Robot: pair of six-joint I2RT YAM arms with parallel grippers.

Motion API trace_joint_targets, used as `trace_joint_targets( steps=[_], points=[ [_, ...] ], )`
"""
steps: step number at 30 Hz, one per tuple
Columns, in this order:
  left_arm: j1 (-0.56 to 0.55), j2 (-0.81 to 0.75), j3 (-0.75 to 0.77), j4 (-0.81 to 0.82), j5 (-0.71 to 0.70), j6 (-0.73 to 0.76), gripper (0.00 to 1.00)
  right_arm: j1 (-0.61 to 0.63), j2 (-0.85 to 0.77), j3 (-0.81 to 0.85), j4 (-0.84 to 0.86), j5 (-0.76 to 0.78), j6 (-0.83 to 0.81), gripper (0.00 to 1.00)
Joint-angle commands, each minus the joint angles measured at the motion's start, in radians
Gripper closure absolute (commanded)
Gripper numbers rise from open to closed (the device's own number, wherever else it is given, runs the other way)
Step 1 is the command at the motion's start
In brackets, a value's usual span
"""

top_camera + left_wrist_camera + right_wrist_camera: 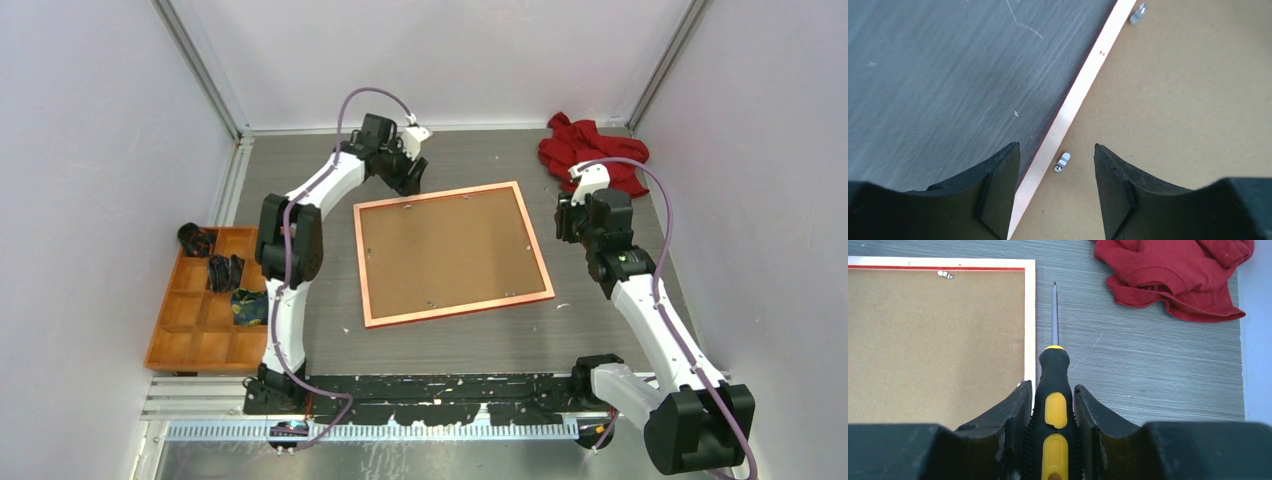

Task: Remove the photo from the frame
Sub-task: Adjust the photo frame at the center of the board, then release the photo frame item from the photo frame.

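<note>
The frame (460,308) lies face down mid-table, its orange-pink back rim around a plain brown backing board (450,250). The photo is hidden beneath that board. My left gripper (412,185) hangs open over the frame's far left edge. In the left wrist view, the left gripper (1057,150) straddles the rim (1083,85) with a small metal tab (1062,162) between the fingers, untouched. My right gripper (570,222) hovers beside the frame's right edge. In the right wrist view it (1053,386) is shut on a black-and-yellow screwdriver (1053,362) whose shaft points along the rim (1030,320).
A crumpled red cloth (590,150) lies at the back right corner. A wooden compartment tray (205,320) with dark small items sits at the left. Another metal tab (1137,14) sits further along the rim. White walls enclose the table.
</note>
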Motion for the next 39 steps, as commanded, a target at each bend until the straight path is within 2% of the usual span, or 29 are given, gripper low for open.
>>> trace_joint_targets(
  steps=[1,13,18,26,39],
  points=[
    [-0.011,0.037,0.052,0.001,0.009,0.057,0.42,-0.007,-0.025,0.008,0.051,-0.042,-0.006,1.0],
    [-0.013,0.184,0.184,0.016,0.02,0.069,0.43,-0.008,-0.015,-0.001,0.047,-0.069,-0.029,0.99],
    [-0.014,0.235,0.255,-0.073,0.055,0.113,0.43,-0.008,-0.011,-0.003,0.048,-0.07,-0.036,1.0],
    [-0.014,0.221,0.217,-0.117,0.135,0.183,0.43,-0.008,0.001,0.001,0.04,-0.082,-0.038,0.99],
    [-0.025,0.297,0.305,-0.179,-0.051,0.171,0.46,-0.009,-0.001,0.0,0.037,-0.09,-0.036,1.0]
  ],
)
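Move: The photo frame lies face down, its middle about 14 cm back from the left hand, 10 cm to its right and 10 cm below. The nearest stretch of its far rail is some 1 cm ahead, 3 cm to the right and 9 cm down; one metal clip is about 1 cm back, straight below, another 14 cm to the right and 1 cm ahead. From the right hand, the frame's middle is roughly 3 cm ahead, 26 cm left, 18 cm below. Over the photo frame's far rail the left hand comes down about 7 cm in two stages: a quick drop, a sway of some 3 cm forward and slightly right, then partly back while sinking further. The wrist turns about 10 degrees clockwise, and the fingers stay half open, ending astride the rail with the inner finger against its board-side edge. ##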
